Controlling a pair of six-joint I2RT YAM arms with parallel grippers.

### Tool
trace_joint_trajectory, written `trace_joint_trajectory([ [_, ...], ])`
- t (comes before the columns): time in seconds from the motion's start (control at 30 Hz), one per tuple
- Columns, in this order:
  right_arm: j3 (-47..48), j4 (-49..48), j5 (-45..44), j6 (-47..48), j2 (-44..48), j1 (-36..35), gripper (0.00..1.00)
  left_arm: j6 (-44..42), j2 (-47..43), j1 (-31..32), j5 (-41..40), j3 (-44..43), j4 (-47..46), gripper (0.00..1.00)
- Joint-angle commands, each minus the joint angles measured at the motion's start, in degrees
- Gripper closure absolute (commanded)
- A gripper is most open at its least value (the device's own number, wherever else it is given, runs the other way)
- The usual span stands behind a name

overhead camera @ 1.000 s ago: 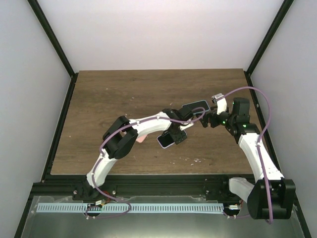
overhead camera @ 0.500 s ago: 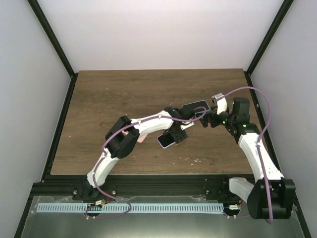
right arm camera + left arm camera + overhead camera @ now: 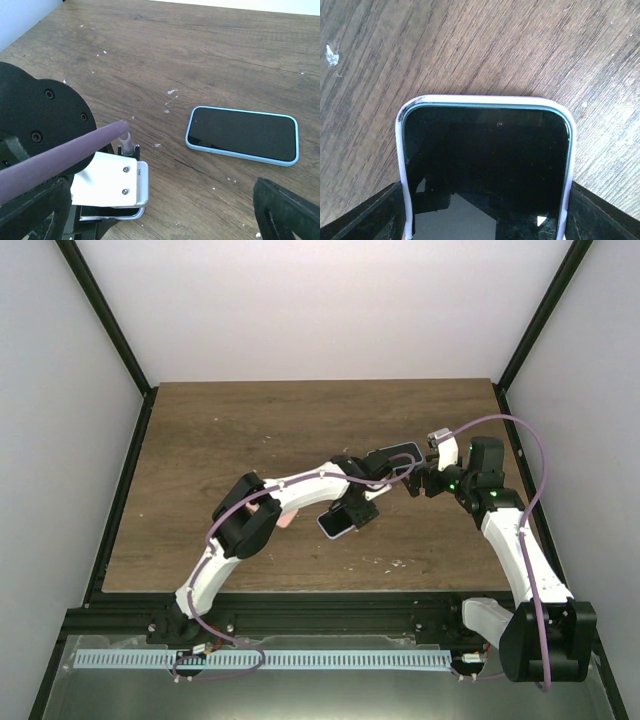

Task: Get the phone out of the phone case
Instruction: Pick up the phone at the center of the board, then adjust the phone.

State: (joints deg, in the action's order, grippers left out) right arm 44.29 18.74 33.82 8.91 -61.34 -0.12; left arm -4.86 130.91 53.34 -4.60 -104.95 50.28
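A black-screened phone in a pale lilac case (image 3: 485,150) lies between my left gripper's fingers (image 3: 362,220), which press on both long sides of the case. In the top view the left gripper (image 3: 350,510) holds this phone (image 3: 335,524) low over the table's middle. A second phone with a light blue rim (image 3: 242,134) lies flat, screen up, on the wood (image 3: 393,454). My right gripper (image 3: 413,480) hovers to the right of both phones, open and holding nothing. In its wrist view the fingers (image 3: 287,210) stand far apart.
The left arm's white wrist plate (image 3: 112,180) and purple cable (image 3: 60,155) sit close in front of the right gripper. Small white flecks dot the wooden table (image 3: 250,430). Black frame posts and white walls enclose the table.
The left gripper's jaws have closed in a little onto the cased phone. Both arms otherwise stay nearly where they were.
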Motion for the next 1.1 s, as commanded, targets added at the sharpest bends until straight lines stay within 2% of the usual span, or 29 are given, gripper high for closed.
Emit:
trace_joint_trajectory([
  [0.0,0.24,-1.41,-0.25,-0.23,0.30,0.52,0.00,2.75,2.38,-1.25,1.72,-0.08,1.47,0.42],
  [0.13,0.00,-1.61,-0.66,-0.19,-0.10,0.46,0.00,7.12,-3.19,-2.14,1.72,1.79,-1.87,0.51],
  [0.27,0.03,-1.52,-0.36,-0.09,-1.26,0.47,0.00,14.69,-12.83,-3.63,1.16,7.98,-9.32,0.61],
  [0.37,0.98,-0.59,-1.73,2.40,-1.44,0.47,0.00,20.90,-20.88,-4.36,-1.55,15.49,-16.91,0.75],
  [0.47,3.04,2.61,0.33,6.49,-0.56,0.47,0.03,29.73,-29.90,-5.51,-4.04,23.74,-24.04,0.98],
  [0.63,7.03,9.97,9.09,8.09,-1.39,-0.33,0.17,40.99,-40.30,-6.26,-7.00,33.16,-36.60,1.00],
  [0.7,8.39,11.98,12.18,7.87,-2.56,-2.49,0.29,45.10,-42.23,-6.30,-8.90,34.17,-38.75,1.00],
  [0.77,10.20,13.35,12.05,6.51,-3.83,-6.31,0.34,48.54,-43.61,-6.25,-10.29,35.16,-40.95,1.00],
  [0.9,14.27,15.04,11.25,4.36,-6.55,-13.81,0.35,54.03,-46.32,-5.21,-14.70,38.46,-46.04,1.00],
  [1.07,17.20,14.36,8.15,2.09,-10.26,-18.67,0.40,56.85,-49.69,-3.10,-21.11,41.87,-49.24,1.00],
])
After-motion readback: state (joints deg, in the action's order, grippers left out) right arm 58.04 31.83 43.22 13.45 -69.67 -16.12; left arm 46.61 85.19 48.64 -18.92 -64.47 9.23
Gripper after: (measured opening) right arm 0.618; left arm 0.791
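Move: The left fingers already straddle the long sides of the phone in its white case, flat on the board at pad height, its middle about 2 cm left and 1 cm back of that hand. From there, the blue-edged phone lies some 17 cm ahead and 12 cm right, and the pink phone about 25 cm left and 2 cm ahead. From the right hand, the white-cased phone lies about 18 cm left, 2 cm back and 19 cm down. Keep the left grip on the phone's long sides and lift it about 20 cm, drifting left as it rises, while swinging the fingers from straight down to point forward, slightly right and still downward, with a counter-clockwise turn. Once it is climbing, bring the empty right gripper some 11 cm left and a little back towards the phone, turning counter-clockwise and partly closing it. ##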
